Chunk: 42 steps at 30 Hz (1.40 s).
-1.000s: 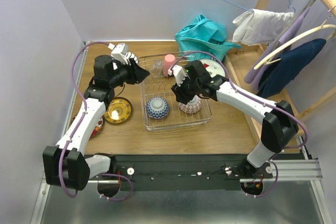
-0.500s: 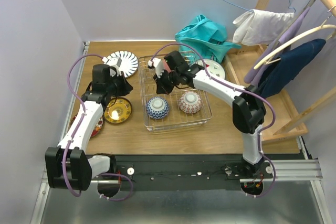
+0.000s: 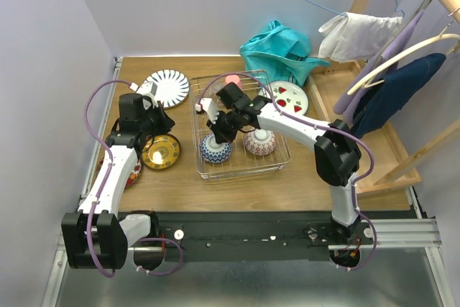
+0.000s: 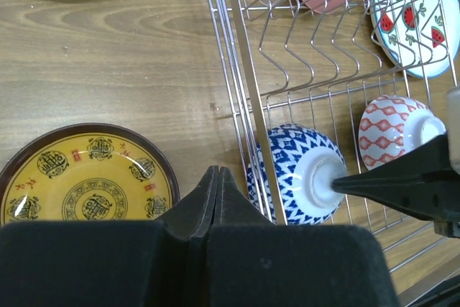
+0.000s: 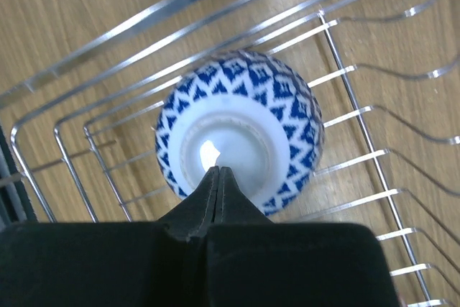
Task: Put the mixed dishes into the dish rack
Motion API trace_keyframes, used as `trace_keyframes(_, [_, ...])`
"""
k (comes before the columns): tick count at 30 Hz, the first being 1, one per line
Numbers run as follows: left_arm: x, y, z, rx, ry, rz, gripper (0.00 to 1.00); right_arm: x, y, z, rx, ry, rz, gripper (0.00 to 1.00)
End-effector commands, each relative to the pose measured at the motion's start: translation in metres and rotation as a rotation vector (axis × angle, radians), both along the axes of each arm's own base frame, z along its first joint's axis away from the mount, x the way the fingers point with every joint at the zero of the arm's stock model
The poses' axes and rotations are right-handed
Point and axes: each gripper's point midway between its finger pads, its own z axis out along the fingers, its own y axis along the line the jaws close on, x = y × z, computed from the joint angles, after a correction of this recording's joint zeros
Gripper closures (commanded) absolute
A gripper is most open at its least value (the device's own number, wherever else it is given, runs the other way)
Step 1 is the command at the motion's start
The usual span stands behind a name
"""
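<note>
The dish rack (image 3: pixel 244 172) stands mid-table. In it, upside down, are a blue patterned bowl (image 3: pixel 214 150) and a red patterned bowl (image 3: pixel 260 141), with a pink cup (image 3: pixel 232 80) at the back. My right gripper (image 5: pixel 218 170) is shut, empty, its tip over the blue bowl's (image 5: pixel 287 106) white foot. My left gripper (image 4: pixel 218 170) is shut and empty, above the table between the gold saucer (image 4: pixel 86 177) and the rack's left wall (image 4: pixel 244 70). The blue-striped plate (image 3: pixel 167 88) lies at the back left, and the fruit plate (image 3: pixel 289 97) to the right of the rack.
A red saucer (image 3: pixel 129 174) lies partly under my left arm near the table's left edge. A teal cloth (image 3: pixel 277 52) is heaped behind the rack. A wooden clothes frame with hangers and garments (image 3: pixel 402 55) stands at the right.
Both grippers have closed. The right arm swung from the red bowl, past the pink cup, to the blue bowl. The left arm drew back from the striped plate toward the gold saucer.
</note>
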Motion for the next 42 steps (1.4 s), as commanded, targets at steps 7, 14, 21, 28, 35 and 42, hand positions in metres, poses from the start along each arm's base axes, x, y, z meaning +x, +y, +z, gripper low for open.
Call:
trace_keyframes(7, [0.013,-0.001,-0.004,-0.031,-0.009,0.013,1.0,-0.035,-0.08,-0.02,-0.237,-0.011,0.019,1.0])
trace_keyframes(14, [0.021,-0.005,-0.005,-0.043,0.001,-0.004,1.0,-0.041,-0.105,-0.01,-0.306,-0.053,0.037,0.99])
trace_keyframes(21, [0.03,-0.01,0.009,-0.058,-0.037,-0.042,0.99,0.003,-0.054,0.087,-0.015,-0.228,-0.077,0.99])
trace_keyframes(28, [0.035,-0.014,0.013,-0.03,-0.041,-0.107,0.8,0.08,-0.029,0.184,0.282,-0.458,-0.343,0.92])
trace_keyframes(35, [0.029,-0.014,0.01,0.062,-0.006,-0.221,0.73,0.171,-0.058,0.16,0.254,-0.388,-0.591,0.55])
trace_keyframes(42, [0.049,0.025,0.002,0.312,0.005,-0.238,0.63,0.2,-0.072,0.14,0.266,-0.4,-0.603,0.54])
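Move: The blue-patterned bowl, upside down in the dish rack, lies right under the right hand's fingertips, its middle about 3 cm lower and 1 cm to the left. The pink-patterned bowl stands about 14 cm to the right of this hand and 2 cm farther out, 3 cm lower; the pink cup is some 20 cm ahead and 4 cm to the right, about level in height. From the left hand the blue bowl is about 13 cm to the right, 3 cm back and 11 cm down. With its closed fingertips already at the upturned blue bowl's foot, the right hand pushes the bowl about 8 cm to the right and a little back along the rack towards the pink-patterned bowl, then leaves it, rising some 19 cm and swinging forward past the bowls towards the pink cup, opening the fingers to nearly half, turning clockwise and finally sinking about 5 cm, still clear above the cup. The left hand, empty, dips slightly, comes back up and eases about 4 cm forward, its shut fingers parting to a bit over a quarter. ##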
